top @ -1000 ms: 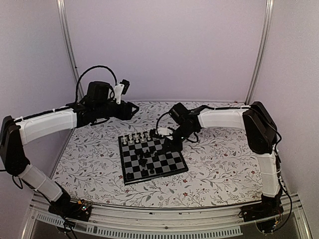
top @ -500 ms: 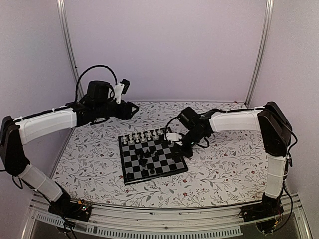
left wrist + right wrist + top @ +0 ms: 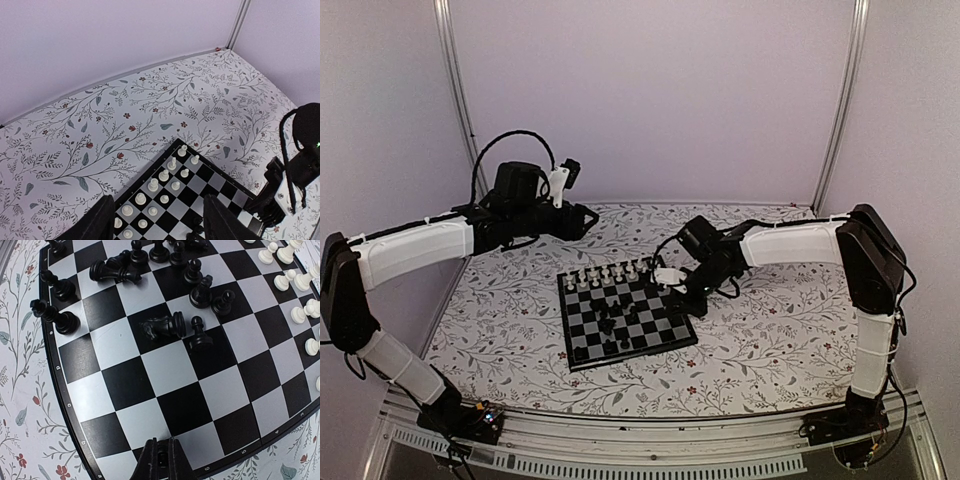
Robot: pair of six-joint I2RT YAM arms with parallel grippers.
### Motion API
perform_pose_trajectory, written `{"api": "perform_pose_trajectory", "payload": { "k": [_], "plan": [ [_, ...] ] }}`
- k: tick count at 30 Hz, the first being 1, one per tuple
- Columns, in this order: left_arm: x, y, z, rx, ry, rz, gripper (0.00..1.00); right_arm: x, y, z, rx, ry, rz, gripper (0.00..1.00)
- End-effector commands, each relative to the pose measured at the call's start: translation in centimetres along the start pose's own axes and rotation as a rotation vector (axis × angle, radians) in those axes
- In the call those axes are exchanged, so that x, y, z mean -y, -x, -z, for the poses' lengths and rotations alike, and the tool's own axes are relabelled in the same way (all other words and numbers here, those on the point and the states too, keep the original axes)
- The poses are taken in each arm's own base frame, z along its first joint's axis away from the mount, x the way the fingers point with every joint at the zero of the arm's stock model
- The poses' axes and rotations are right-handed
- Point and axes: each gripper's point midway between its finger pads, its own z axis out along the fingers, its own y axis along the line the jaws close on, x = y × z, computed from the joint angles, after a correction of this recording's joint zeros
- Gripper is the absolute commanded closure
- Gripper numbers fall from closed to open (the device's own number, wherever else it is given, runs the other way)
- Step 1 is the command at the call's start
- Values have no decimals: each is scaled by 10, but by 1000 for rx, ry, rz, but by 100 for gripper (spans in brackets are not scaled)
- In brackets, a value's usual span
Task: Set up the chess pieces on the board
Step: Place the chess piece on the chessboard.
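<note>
The board [image 3: 630, 357] lies mid-table. White chess pieces [image 3: 605, 274] stand in two rows along its far edge, and black chess pieces [image 3: 611, 322] are scattered over its middle, some on their sides. My right gripper [image 3: 674, 295] hangs low over the board's right edge. In the right wrist view it [image 3: 161, 454] is shut above the border of the board [image 3: 165, 367], with a toppled black piece [image 3: 165, 326] ahead and white pieces [image 3: 300, 290] to the right. My left gripper [image 3: 582, 218] hovers high over the back left. It [image 3: 160, 225] is open, above the white pieces [image 3: 165, 185] near the board's rim [image 3: 149, 174].
The floral tabletop [image 3: 760, 330] surrounds the board on all sides. Lilac walls with metal posts [image 3: 455, 90] close off the back and both sides. The right arm's wrist [image 3: 300, 170] shows at the right of the left wrist view.
My right arm swung from the board's far right corner to the middle of its right edge, then slowed. The left arm has not moved.
</note>
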Motion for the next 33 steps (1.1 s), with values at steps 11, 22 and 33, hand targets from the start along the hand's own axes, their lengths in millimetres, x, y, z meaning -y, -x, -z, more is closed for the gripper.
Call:
{"api": "perform_pose_trajectory", "payload": {
  "k": [11,22,33],
  "plan": [
    [-8,4,-4,-1,26,-14,38,-5,-16,3,-22,7,-8,100],
    [-9,1,-7,-15,26,-14,38,-11,-21,9,-25,15,-6,96],
    [-9,2,-6,-11,31,-14,38,8,18,29,51,-34,21,67]
  ]
}}
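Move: The dark square for the black pawn held in the right hand is about 1 cm back, 1 cm to the right and 3 cm below; it lies in the board's rightmost file, second row from the near edge. The fallen black knight is some 9 cm left and 1 cm back, a standing black pawn 8 cm left and 2 cm ahead, a tall black piece 11 cm left and 8 cm back. From the left hand, that square lies roughly 12 cm back, 24 cm right and 22 cm below. To its right by just under 2 cm and back about 1 cm, sinking about 1 cm on the way, the right hand eases the pinched black pawn over onto the dark square by the board's right edge. The fingers, still leaning down to the left, then open to about a third and let go of the pawn, and the hand starts to lift. ##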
